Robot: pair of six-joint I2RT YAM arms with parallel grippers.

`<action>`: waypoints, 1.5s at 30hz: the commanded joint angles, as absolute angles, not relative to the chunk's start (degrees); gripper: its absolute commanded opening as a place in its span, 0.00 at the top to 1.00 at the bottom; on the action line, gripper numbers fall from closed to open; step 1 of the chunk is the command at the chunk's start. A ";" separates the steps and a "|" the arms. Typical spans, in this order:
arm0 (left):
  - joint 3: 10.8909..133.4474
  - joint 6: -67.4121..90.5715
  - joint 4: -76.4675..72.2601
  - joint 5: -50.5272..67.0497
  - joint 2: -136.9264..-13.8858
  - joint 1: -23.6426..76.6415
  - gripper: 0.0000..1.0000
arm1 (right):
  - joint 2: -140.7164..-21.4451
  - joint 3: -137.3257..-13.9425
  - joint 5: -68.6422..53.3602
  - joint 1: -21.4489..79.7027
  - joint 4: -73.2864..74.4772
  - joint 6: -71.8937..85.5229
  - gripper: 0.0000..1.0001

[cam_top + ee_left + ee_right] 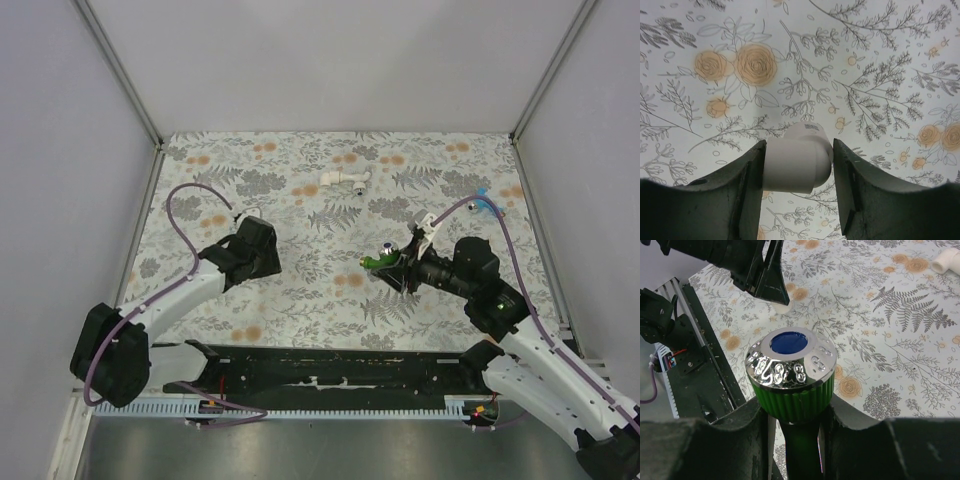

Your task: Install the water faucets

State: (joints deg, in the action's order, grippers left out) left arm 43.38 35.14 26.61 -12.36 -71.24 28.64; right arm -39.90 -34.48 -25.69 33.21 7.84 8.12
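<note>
The bright green water faucet [792,400] stands between my right gripper's [792,407] fingers, which are shut on its body below the ribbed knob. The knob has a chrome cap with a blue centre. From above, the green faucet [380,262] sticks out leftward from the right gripper [402,266], right of the table's middle. My left gripper [800,145] is shut on a short white elbow pipe fitting [797,162], held just above the floral cloth. In the top view the left gripper [255,255] covers the elbow.
Another white pipe fitting [345,180] lies at the back centre of the floral table cloth [300,300]. A small blue item [487,207] sits at the far right, too small to identify. A black rail [330,368] runs along the near edge between the arm bases.
</note>
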 commanded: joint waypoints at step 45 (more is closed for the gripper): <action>35.42 47.11 19.15 -2.81 -69.79 39.29 0.16 | -41.92 -33.66 -27.60 33.05 4.13 10.63 1.00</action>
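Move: The left hand already holds the white elbow fitting; its set-down spot on the bare table lies about 6 cm below, 3 cm right and 1 cm back. The white faucet lies some 29 cm ahead and 25 cm right of that hand, 7 cm lower; the green faucet, still in the right hand, is about 32 cm right, 1 cm ahead and 12 cm higher. From the right hand, the set-down spot is roughly 33 cm left, level fore-and-aft and 20 cm below. The left hand lowers the white elbow fitting about 5 cm onto the table, opens and withdraws right and back. ##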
